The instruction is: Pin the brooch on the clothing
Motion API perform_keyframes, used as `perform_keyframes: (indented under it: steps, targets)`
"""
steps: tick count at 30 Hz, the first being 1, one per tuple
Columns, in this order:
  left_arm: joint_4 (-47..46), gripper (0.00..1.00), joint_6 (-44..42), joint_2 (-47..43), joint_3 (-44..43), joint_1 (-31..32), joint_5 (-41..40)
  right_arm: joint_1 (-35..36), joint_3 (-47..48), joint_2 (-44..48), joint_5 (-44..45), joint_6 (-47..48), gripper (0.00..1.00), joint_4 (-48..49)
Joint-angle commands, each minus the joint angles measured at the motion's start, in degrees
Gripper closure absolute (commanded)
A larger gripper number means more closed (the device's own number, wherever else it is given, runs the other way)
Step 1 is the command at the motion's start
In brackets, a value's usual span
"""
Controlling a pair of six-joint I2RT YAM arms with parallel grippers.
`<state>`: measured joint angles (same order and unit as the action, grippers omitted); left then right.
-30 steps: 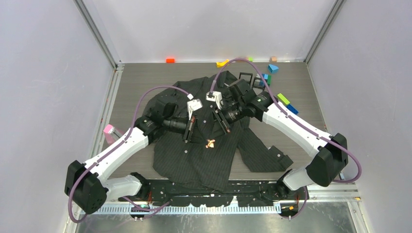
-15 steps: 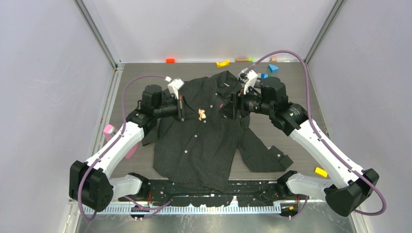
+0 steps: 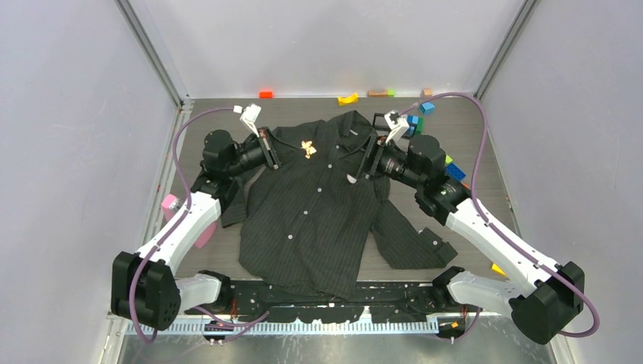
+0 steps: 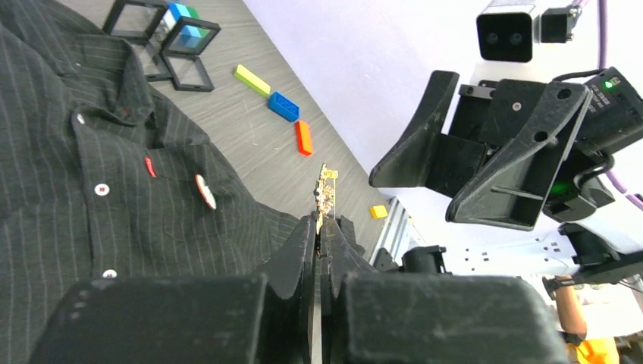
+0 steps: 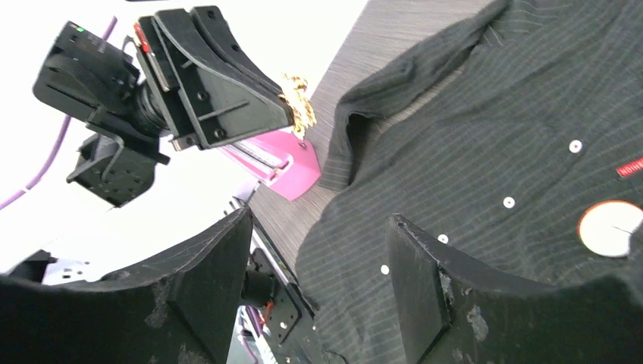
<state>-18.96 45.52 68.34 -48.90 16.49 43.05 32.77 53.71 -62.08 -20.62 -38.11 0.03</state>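
The dark pinstriped shirt (image 3: pixel 311 227) lies spread on the table, collar toward the back. My left gripper (image 3: pixel 301 149) is shut on the small gold brooch (image 3: pixel 308 148) and holds it in the air above the shirt's left shoulder. The brooch sticks up from the shut tips in the left wrist view (image 4: pixel 326 196). It also shows in the right wrist view (image 5: pixel 299 102). My right gripper (image 3: pixel 362 165) is open and empty, facing the left gripper above the shirt's chest (image 5: pixel 470 152). A white round disc (image 5: pixel 610 227) lies on the shirt by the red tag (image 5: pixel 629 168).
Coloured blocks lie along the back edge (image 3: pixel 347 98) and at the right (image 3: pixel 455 171). Black square frames (image 3: pixel 379 120) stand by the collar. A pink object (image 3: pixel 170 203) lies left of the shirt. A yellow block (image 3: pixel 497 269) is near the right arm's base.
My left gripper has carried the brooch from over the shirt's middle toward the back left. My right gripper has moved toward the back.
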Motion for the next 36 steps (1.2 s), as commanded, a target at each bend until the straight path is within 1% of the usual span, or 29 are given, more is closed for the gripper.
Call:
perform_keyframes:
  steps: [1,6,9,15,27,33,35,36]
  targets:
    - [-9.39,1.00,2.73,-1.02,-0.13,0.33,4.32,0.91,-0.15,1.62,0.93,-6.25,0.30,10.80]
    - [-11.67,1.00,2.81,-0.93,0.30,1.03,6.09,1.26,3.33,-1.83,0.05,-5.74,0.36,8.26]
    - [-12.15,1.00,2.82,-0.91,0.38,1.26,6.47,1.53,4.05,-4.09,-0.86,-6.10,0.39,9.58]
    - [-13.19,1.00,2.91,-0.49,0.30,2.04,7.80,1.68,6.24,-7.07,-1.56,-6.71,0.51,11.07]
    - [-13.08,1.00,2.91,-0.50,0.13,2.41,8.07,1.97,7.53,-10.51,-6.45,-8.99,0.63,15.88]
    - [-13.03,1.00,3.17,-0.28,0.04,2.56,8.26,2.44,7.19,-10.78,-7.43,-8.58,0.73,15.88]
    - [-13.02,1.00,3.17,-0.12,-0.05,2.71,8.38,2.51,7.04,-10.84,-7.75,-8.47,0.78,16.00]
    - [-13.03,1.00,3.17,-0.05,-0.12,2.80,8.52,2.53,7.03,-10.94,-7.93,-8.34,0.84,16.30]
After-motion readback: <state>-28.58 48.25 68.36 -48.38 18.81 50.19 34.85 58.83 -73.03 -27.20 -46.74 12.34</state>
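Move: About 9 cm to the right hand's left and some 5 cm ahead, nearly level with it, is the brooch, already pinched in the left hand's tips, its middle roughly 2 cm right and 1 cm ahead of that hand. The open right gripper, which it is taken to, is about 11 cm right and 4 cm back from the left hand. On the clothing, some 25 cm below the right hand, a white disc lies about 6 cm ahead and 2 cm right. Closing in on the brooch from its right, the right hand goes about 5 cm left and 2.5 cm up, narrowing its wide-open fingers most of the way around the brooch's free end. The left hand keeps its pinch and brings the brooch about 3 cm back, 2.5 cm up and 2 cm right to meet them, turning some 10 degrees clockwise. Whether the right fingers already grip can't be seen. ##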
